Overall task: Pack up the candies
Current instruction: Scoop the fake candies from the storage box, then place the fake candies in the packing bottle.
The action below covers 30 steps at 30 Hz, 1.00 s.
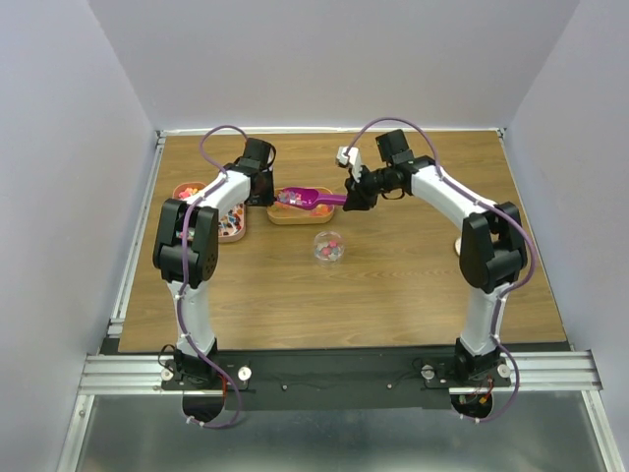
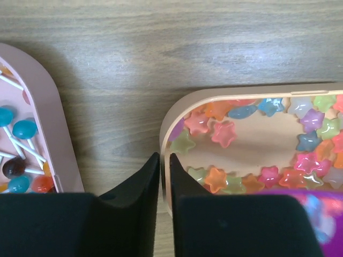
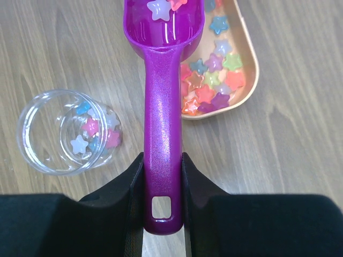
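Note:
Star-shaped candies [image 2: 222,131] in many colours lie in an oblong peach tray [image 2: 177,115] [image 1: 285,215]. My left gripper [image 2: 164,156] [image 1: 263,192] straddles the tray's left rim, jaws only slightly apart, with a sliver of gap beside the rim. My right gripper [image 3: 162,158] [image 1: 352,200] is shut on the handle of a magenta scoop [image 3: 161,96] [image 1: 310,200]. The scoop's bowl hangs over the tray [image 3: 252,80] with a few candies [image 3: 159,8] in it. A clear plastic cup [image 3: 64,134] [image 1: 327,246] stands upright nearer me, holding several candies.
A second, pink tray [image 2: 53,123] [image 1: 233,224] with lollipops sits just left of the candy tray. A third small tray [image 1: 187,190] stands at the far left. Wooden tabletop, white walls on three sides.

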Available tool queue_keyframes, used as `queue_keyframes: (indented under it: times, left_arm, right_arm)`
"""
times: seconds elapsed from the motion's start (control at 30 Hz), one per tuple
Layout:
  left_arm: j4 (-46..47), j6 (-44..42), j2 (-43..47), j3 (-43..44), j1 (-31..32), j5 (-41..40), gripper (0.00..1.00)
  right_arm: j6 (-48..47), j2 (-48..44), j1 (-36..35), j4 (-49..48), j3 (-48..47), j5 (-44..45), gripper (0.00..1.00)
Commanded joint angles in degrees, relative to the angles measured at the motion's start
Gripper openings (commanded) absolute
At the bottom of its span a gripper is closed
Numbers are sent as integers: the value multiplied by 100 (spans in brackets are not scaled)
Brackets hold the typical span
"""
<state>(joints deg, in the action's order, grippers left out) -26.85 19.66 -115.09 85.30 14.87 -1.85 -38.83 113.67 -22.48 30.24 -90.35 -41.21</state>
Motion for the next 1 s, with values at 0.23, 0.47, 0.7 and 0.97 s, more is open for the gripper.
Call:
queue_keyframes:
  times: [0.23, 0.47, 0.7, 0.97]
  left_arm:
    - [180, 73, 425, -4, -2, -114, 38]
    - [286, 91, 1216, 13, -37, -281, 44]
    - [707, -102, 2174, -487, -46, -693, 49]
    - [1313, -393, 3290, -1479, -55, -1457, 49]
  right_arm:
    - [384, -1197, 24, -18, 579, 253, 1]
    - [868, -2076, 24, -18, 1387, 359, 1]
    - [1745, -3104, -19, -9, 2301, 605, 1]
    - [2283, -4150, -143, 553, 2961, 1395, 1]
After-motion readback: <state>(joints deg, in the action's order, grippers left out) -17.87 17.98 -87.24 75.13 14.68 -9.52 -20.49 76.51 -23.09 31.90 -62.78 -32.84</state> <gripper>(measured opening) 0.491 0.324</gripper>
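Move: The storage box (clear round jar) stands about 9 cm back and 4 cm to the left of the right hand, which holds the loaded purple scoop, and some 6 cm lower. The candy box under the scoop is centred about 10 cm to that hand's left and 3 cm ahead, 8 cm below. From the left hand, whose fingers straddle the candy box's left wall, the storage box is roughly 15 cm right and 12 cm back, about level in height; the lollipop box is some 9 cm left and 1 cm back. The purple scoop, still gripped by its handle with star candies in its bowl, is lifted about 6 cm clear of the candy box by the right hand, then swept some 12 cm back and 6 cm right, turning clockwise about 15 degrees so the bowl comes towards the storage box. The left hand goes on opening, comes free of the candy box's wall, then rises about 17 cm, its fingers swinging forward. ##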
